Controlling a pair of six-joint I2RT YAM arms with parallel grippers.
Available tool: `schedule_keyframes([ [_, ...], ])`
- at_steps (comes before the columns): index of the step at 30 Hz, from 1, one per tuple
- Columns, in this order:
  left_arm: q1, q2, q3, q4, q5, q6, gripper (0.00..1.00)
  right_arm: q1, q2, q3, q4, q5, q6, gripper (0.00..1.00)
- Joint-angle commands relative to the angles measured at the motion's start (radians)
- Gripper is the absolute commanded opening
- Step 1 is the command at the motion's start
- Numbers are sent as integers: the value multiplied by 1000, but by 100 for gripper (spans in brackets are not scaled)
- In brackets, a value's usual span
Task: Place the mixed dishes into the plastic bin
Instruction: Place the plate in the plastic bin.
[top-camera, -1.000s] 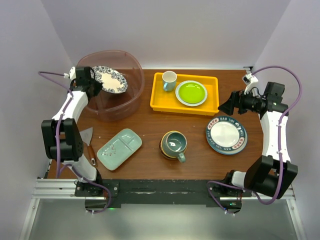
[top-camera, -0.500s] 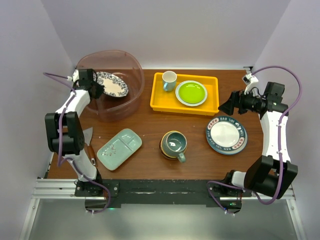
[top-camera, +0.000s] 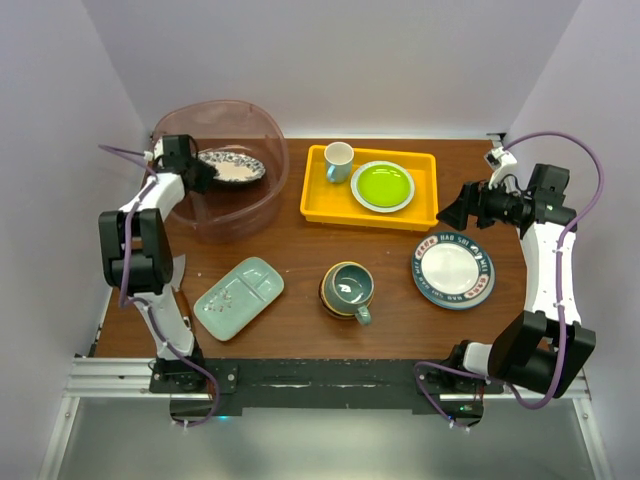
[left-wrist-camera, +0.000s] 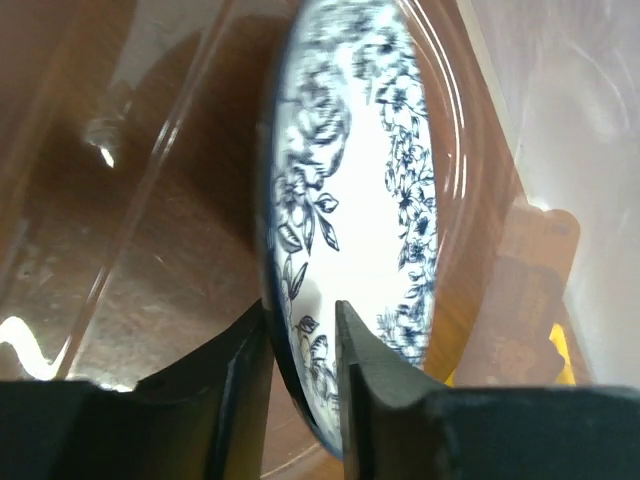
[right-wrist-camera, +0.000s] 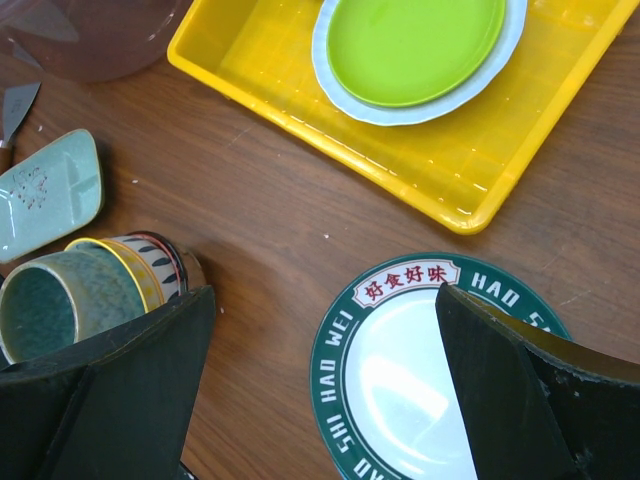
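Note:
The blue floral plate (top-camera: 235, 166) (left-wrist-camera: 360, 180) is inside the plastic bin (top-camera: 250, 125) at the back left, lying low and nearly flat. My left gripper (top-camera: 205, 172) (left-wrist-camera: 300, 320) is at the plate's near rim; its jaws stand slightly apart with the rim between them. My right gripper (top-camera: 450, 212) (right-wrist-camera: 325, 300) hangs wide open and empty above the green-rimmed white plate (top-camera: 452, 270) (right-wrist-camera: 420, 370). A teal mug (top-camera: 347, 288) (right-wrist-camera: 60, 295) sits in stacked striped bowls at the table's middle. The pale green divided tray (top-camera: 239, 297) (right-wrist-camera: 45, 190) lies front left.
A yellow tray (top-camera: 320, 205) at the back centre holds a lime-green plate (top-camera: 382, 185) and a small white cup (top-camera: 338, 160). A scraper with a metal blade (top-camera: 178, 285) lies by the left arm. The bin's wall (left-wrist-camera: 130, 150) stands close to the left gripper.
The left arm has lowered the floral plate deeper into the bin and tipped it flatter. Its jaws have loosened on the rim. The right arm has not moved.

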Motion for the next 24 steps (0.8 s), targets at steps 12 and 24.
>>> schedule_keyframes([
  [12, 7, 44, 152, -46, 48, -8, 100, 0, -13, 14, 22, 1, 7, 96],
  [24, 5, 168, 411, -406, -8, -6, 100, 0, -21, 15, 18, 12, 0, 96],
])
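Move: The left hand, down inside the plastic bin, has the flowered plate's near-left rim between its already loosening fingers; the plate's middle lies about 6 cm ahead, 7 cm right and 5 cm lower. The middle of the bin floor is some 4 cm right and 1 cm ahead, about 8 cm below. The yellow tray's middle stands roughly 49 cm right, level, 10 cm lower, and the white mug 41 cm right, 6 cm ahead, 6 cm lower. From the idle right hand the plate is about 63 cm left, 26 cm ahead and 17 cm below. Easing forward only about 2 cm and at first 1 cm to its right, the left hand spreads its fingers from about a third open to fully open, letting go of the plate's rim. It lifts roughly 1 cm, then sinks back by as much, pitching about 10 degrees further down while staying close over the plate's edge. ##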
